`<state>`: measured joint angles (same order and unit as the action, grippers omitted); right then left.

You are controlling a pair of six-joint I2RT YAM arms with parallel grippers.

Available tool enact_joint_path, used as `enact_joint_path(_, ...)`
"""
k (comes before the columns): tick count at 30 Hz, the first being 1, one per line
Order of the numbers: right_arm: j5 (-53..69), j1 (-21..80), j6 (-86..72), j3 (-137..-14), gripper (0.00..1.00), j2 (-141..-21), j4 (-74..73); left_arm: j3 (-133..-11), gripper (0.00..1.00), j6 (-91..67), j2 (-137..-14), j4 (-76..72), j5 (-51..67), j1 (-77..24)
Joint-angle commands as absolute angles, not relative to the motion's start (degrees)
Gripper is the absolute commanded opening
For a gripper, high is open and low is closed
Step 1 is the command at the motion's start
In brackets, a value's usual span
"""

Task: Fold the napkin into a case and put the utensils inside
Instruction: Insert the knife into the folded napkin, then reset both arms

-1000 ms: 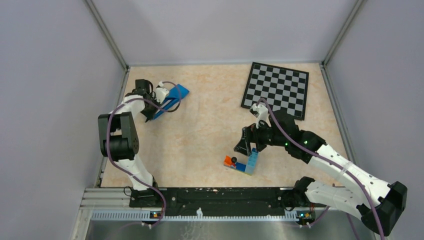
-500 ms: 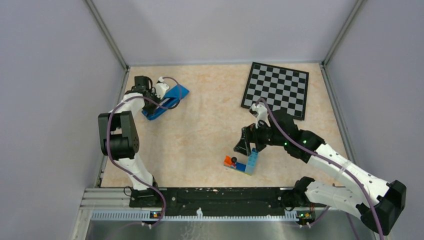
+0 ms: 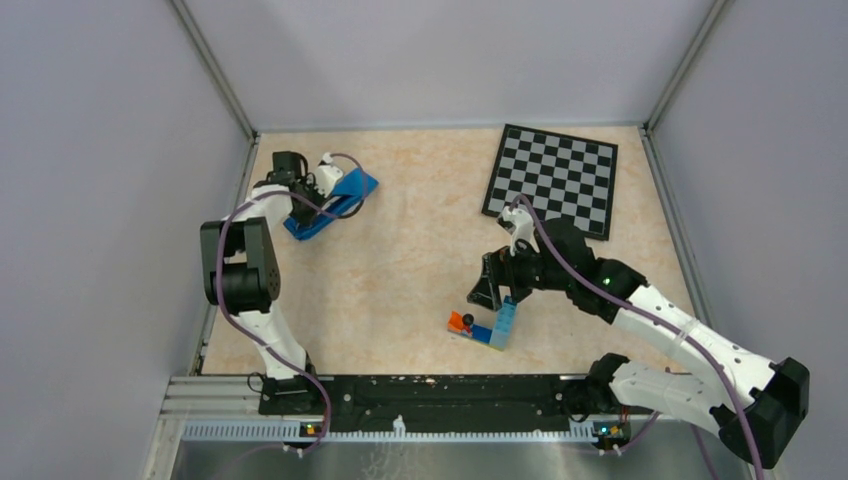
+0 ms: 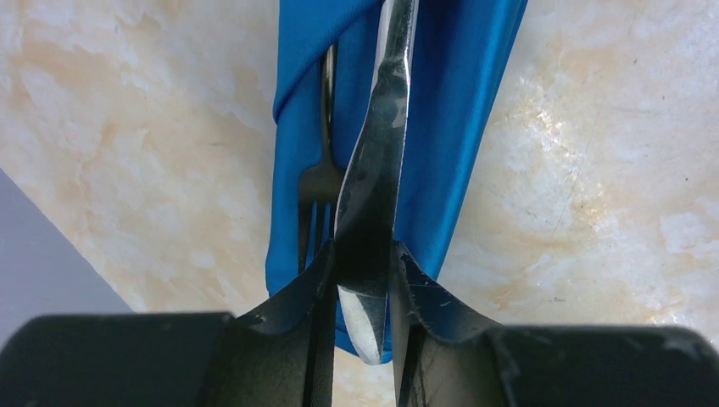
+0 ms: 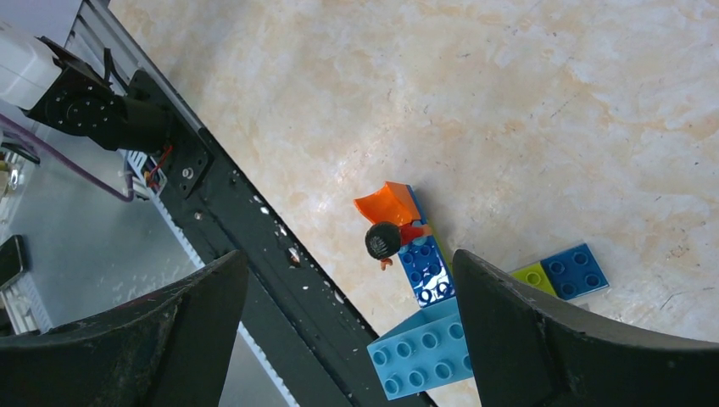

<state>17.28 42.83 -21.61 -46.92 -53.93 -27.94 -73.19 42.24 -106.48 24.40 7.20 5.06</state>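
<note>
The napkin (image 4: 441, 127) is folded into a long bright blue sleeve near the table's far left corner (image 3: 352, 187). The dark fork (image 4: 318, 182) lies inside its fold, tines toward the camera. My left gripper (image 4: 363, 254) is shut on the knife (image 4: 377, 161), pinching its blade near the tip. The knife's handle end reaches up along the napkin and out of the picture's top. In the top view the left gripper (image 3: 318, 190) is over the napkin. My right gripper (image 5: 348, 271) is open with nothing in it, hovering above toy bricks (image 3: 487, 285).
A chessboard (image 3: 553, 178) lies at the back right. A light blue brick (image 5: 420, 352), a dark blue brick with a small toy figure (image 5: 386, 240) and a flat green-and-blue piece (image 5: 564, 271) sit near the black front rail (image 5: 254, 254). Grey walls close in the left and right sides.
My left gripper, still holding the knife, has shifted slightly toward the far wall along the napkin, uncovering the napkin's near end. The right arm has stayed put.
</note>
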Motion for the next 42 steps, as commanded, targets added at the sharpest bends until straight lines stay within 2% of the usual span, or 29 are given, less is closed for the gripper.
enact_joint_path(1, 18.18, 42.17, -21.71, -48.78, 0.89, -54.39, -26.28, -75.57, 0.00, 43.55, -108.46, 21.66, 8.57, 3.80)
enact_joint_path(18, 18.70, 41.38, -21.80, -48.62, 0.89, -55.08, -26.01, -76.15, 0.01, 44.60, -111.41, 18.83, 3.67, 1.50)
enact_joint_path(20, 18.93, 41.31, -21.87, -48.58, 0.89, -55.19, -25.85, -76.43, 0.08, 44.71, -111.80, 19.17, 2.73, 1.45)
enact_joint_path(23, 19.15, 41.23, -21.87, -48.52, 0.89, -55.31, -25.71, -75.99, 0.31, 43.83, -110.74, 18.94, 2.16, 1.41)
enact_joint_path(29, 19.25, 40.53, -22.04, -48.77, 0.89, -55.28, -25.66, -71.54, 0.60, 40.96, -103.72, 16.37, 2.65, 1.41)
enact_joint_path(34, 18.30, 38.52, -21.99, -49.39, 0.89, -54.39, -26.97, -68.41, 0.65, 35.53, -93.14, 15.53, 6.03, 1.34)
enact_joint_path(39, 11.92, 36.18, -21.09, -51.11, 0.89, -50.50, -31.47, -67.20, 0.72, 17.38, -76.67, 15.60, 18.97, 1.24)
enact_joint_path(40, 9.75, 36.13, -20.85, -51.94, 0.89, -49.39, -32.78, -66.35, 0.78, 12.87, -73.11, 14.35, 21.93, 1.15)
enact_joint_path(41, 7.76, 36.08, -20.53, -52.98, 0.89, -48.26, -34.30, -64.93, 0.93, 8.42, -69.28, 11.91, 25.07, 0.96)
enact_joint_path(42, 5.20, 36.12, -20.26, -54.76, 0.89, -47.19, -36.10, -63.74, 0.98, 4.07, -64.41, 8.28, 26.96, 0.41)
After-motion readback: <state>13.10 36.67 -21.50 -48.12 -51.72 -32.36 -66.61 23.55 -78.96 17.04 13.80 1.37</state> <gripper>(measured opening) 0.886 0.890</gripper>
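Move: My left hand pinches the knife near its outer end. The covered pocket of the folded napkin lies about 8 cm ahead and 12 cm to the right, some 3 cm lower. The fork, also low, lies roughly 5 cm ahead and 4 cm right, while the napkin's open near end is about 2 cm back and 2 cm left. From my empty right hand, the pocket is some 36 cm ahead, 34 cm left and well below. With my left hand I lower the knife about 2 cm and ease it forward and right towards the pocket, beside the fork. Then I open my fingers, let go, and rise quickly by nearly 20 cm, drifting back and right as the fingertips swing up and forward some 30 degrees. My open right hand shifts about 4 cm right and forward late on, away from the toy blocks. ##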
